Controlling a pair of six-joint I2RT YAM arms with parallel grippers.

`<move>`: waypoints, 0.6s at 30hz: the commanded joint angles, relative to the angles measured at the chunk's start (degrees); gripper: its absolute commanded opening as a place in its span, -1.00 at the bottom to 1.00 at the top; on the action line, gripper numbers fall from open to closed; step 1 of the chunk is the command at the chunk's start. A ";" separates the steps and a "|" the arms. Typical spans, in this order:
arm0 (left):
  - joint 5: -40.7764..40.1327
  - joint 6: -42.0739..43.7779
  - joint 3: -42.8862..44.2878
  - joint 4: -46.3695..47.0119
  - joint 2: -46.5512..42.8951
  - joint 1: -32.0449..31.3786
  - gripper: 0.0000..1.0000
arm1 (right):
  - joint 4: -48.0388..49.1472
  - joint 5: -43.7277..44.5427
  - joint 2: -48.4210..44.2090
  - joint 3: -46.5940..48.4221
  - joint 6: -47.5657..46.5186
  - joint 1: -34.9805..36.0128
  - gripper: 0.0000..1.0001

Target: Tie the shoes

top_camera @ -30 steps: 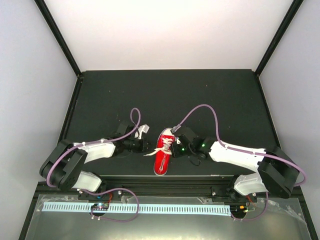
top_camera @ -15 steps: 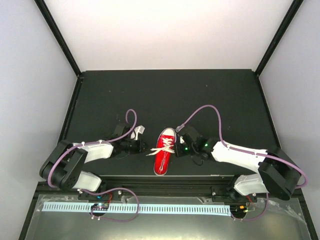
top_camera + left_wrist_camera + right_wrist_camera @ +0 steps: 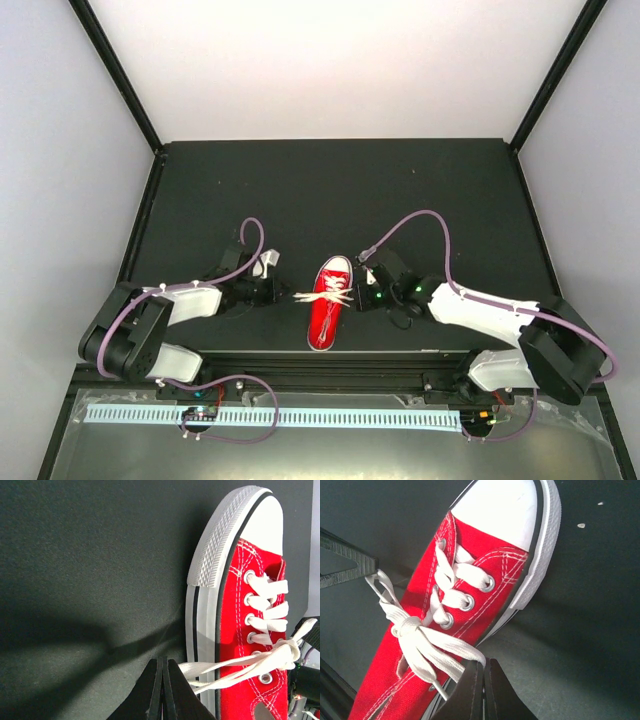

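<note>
A red canvas sneaker [image 3: 328, 300] with white toe cap lies near the table's front edge, toe pointing away. Its white laces [image 3: 330, 295] meet in a knot [image 3: 406, 627] over the tongue. My left gripper [image 3: 291, 296] is just left of the shoe, shut on a lace loop [image 3: 235, 669] that stretches taut from the knot. My right gripper [image 3: 360, 298] is just right of the shoe, shut on the other lace loop [image 3: 451, 652]. In both wrist views the black jaws are pressed together with lace running into them. A loose lace end [image 3: 380, 587] sticks out past the knot.
The black table [image 3: 330, 200] is bordered by black frame posts and white walls. A metal rail [image 3: 330, 360] runs along the front edge just behind the shoe's heel. The arms' purple cables [image 3: 415, 225] arch over the table.
Both grippers have moved outward, away from the shoe, the left going left and the right going right. The lace loops are drawn out taut to both sides and the knot has tightened.
</note>
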 commanded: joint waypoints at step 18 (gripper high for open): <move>5.42 1.84 1.72 2.90 -0.96 -0.23 -0.97 | 3.21 -8.05 -5.67 -1.51 -4.32 -5.08 0.21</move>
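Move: The knot on the red shoe lies about 5 cm left of the right fingers, level fore and aft and some 1 cm lower. From those fingers the toe cap is roughly 8 cm ahead and 4 cm left, the heel about 12 cm back and 7 cm left. From the left fingers the knot is about 8 cm to the right, level fore and aft and 2 cm higher. Each hand already pinches its lace loop. Hold the right gripper shut on its loop at first while easing it about 1 cm forward, then open the fingers to about half and lift roughly 1 cm so the loop comes free beside the knot. Keep the left gripper shut on its own loop, raising it about 1 cm late on and giving back a little to the right, towards the knot. ##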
